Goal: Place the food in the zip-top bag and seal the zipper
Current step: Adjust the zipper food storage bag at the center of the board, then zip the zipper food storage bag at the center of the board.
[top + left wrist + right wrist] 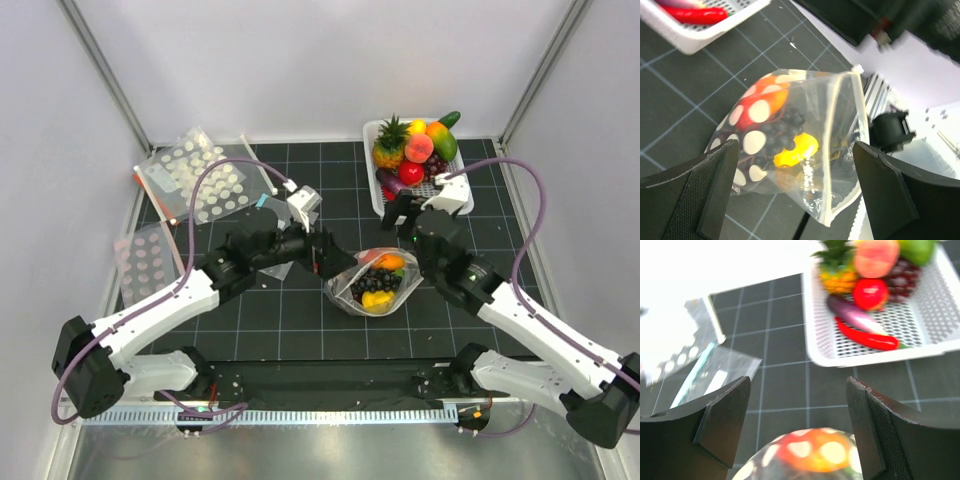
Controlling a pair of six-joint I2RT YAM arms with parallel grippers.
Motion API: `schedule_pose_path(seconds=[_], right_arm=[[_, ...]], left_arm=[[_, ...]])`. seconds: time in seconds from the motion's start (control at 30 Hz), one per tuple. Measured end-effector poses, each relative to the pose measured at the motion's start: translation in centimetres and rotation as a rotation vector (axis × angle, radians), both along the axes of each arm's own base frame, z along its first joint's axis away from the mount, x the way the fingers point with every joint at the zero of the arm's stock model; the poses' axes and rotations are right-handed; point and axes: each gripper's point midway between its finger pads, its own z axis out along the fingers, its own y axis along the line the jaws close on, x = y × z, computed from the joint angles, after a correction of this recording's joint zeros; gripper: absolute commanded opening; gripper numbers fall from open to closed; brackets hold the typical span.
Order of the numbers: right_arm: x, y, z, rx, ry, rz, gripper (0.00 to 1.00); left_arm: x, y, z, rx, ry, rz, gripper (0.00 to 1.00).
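Note:
The zip-top bag (pixel 375 283) lies mid-table with the food inside: dark grapes (pixel 777 132), a yellow piece (pixel 796 149) and an orange-red piece (pixel 762 102). Its zipper (pixel 832 150) shows as a single white strip across the mouth, facing the near edge. My left gripper (pixel 335 262) stands open at the bag's left side. In the left wrist view the gripper (pixel 796 167) has its fingers (pixel 700 200) wide on either side of the bag, touching nothing. My right gripper (pixel 403 222) is open just behind the bag. In the right wrist view that gripper (pixel 797 405) is empty, above the bag's top (pixel 812 455).
A white basket (pixel 383 205) at the back right holds more toy food, among it a red chili (pixel 867 337) and a pineapple (pixel 390 145). Dotted clear sheets (pixel 195 175) lie at the back left. A plain clear bag with a blue strip (pixel 715 372) lies left of centre.

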Motion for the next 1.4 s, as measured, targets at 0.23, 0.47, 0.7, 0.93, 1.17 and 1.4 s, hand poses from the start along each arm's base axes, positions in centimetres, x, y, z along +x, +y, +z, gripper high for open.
schedule_pose_path(seconds=[0.23, 0.47, 0.7, 0.93, 1.17, 1.4], right_arm=[[0.3, -3.3, 0.6, 0.11, -0.009, -0.079, 0.82], [0.6, -3.7, -0.1, 0.131, 0.015, -0.079, 0.82], [0.6, -3.3, -0.5, 0.137, 0.018, -0.024, 0.8], [-0.6, -2.5, -1.0, 0.127, -0.031, 0.08, 0.73], [-1.1, -3.2, -0.5, 0.134, -0.095, 0.079, 0.63], [-1.4, -2.4, -2.9, 0.121, -0.127, 0.145, 0.68]], left_arm=[[-2.7, -3.7, 0.4, 0.098, -0.158, -0.102, 0.91], [-1.6, -5.9, -2.9, 0.294, -0.201, -0.086, 0.37], [0.4, -4.6, -5.5, 0.455, -0.212, -0.026, 0.0], [4.1, -1.6, -6.3, 0.508, -0.192, 0.078, 0.0], [7.2, 2.7, -9.2, 0.593, -0.222, 0.195, 0.0], [7.8, 4.4, -10.5, 0.628, -0.275, 0.233, 0.0]])
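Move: Just to the right of the left hand is the left side of the zip-top bag's open rim, about 5 cm right, 1 cm back and 6 cm down. The filled bag's middle is roughly 9 cm right, 2 cm ahead and 15 cm below; the empty bag lies some 16 cm ahead, 12 cm left, 24 cm down. From the right hand, the bag's right rim is about 8 cm back, 2 cm right and 11 cm below, the basket some 20 cm ahead, 4 cm right, 21 cm down. Swinging about 5 cm right and then dipping as far, the left hand tips its open fingers downward, shuts them on the left side of the bag's rim, and keeps that pinch while drawing it left and forward, then down. The right hand shifts some 4 cm right beside the bag, eases slightly back and finally sinks about 2 cm, fingers narrowing a little but staying open. ##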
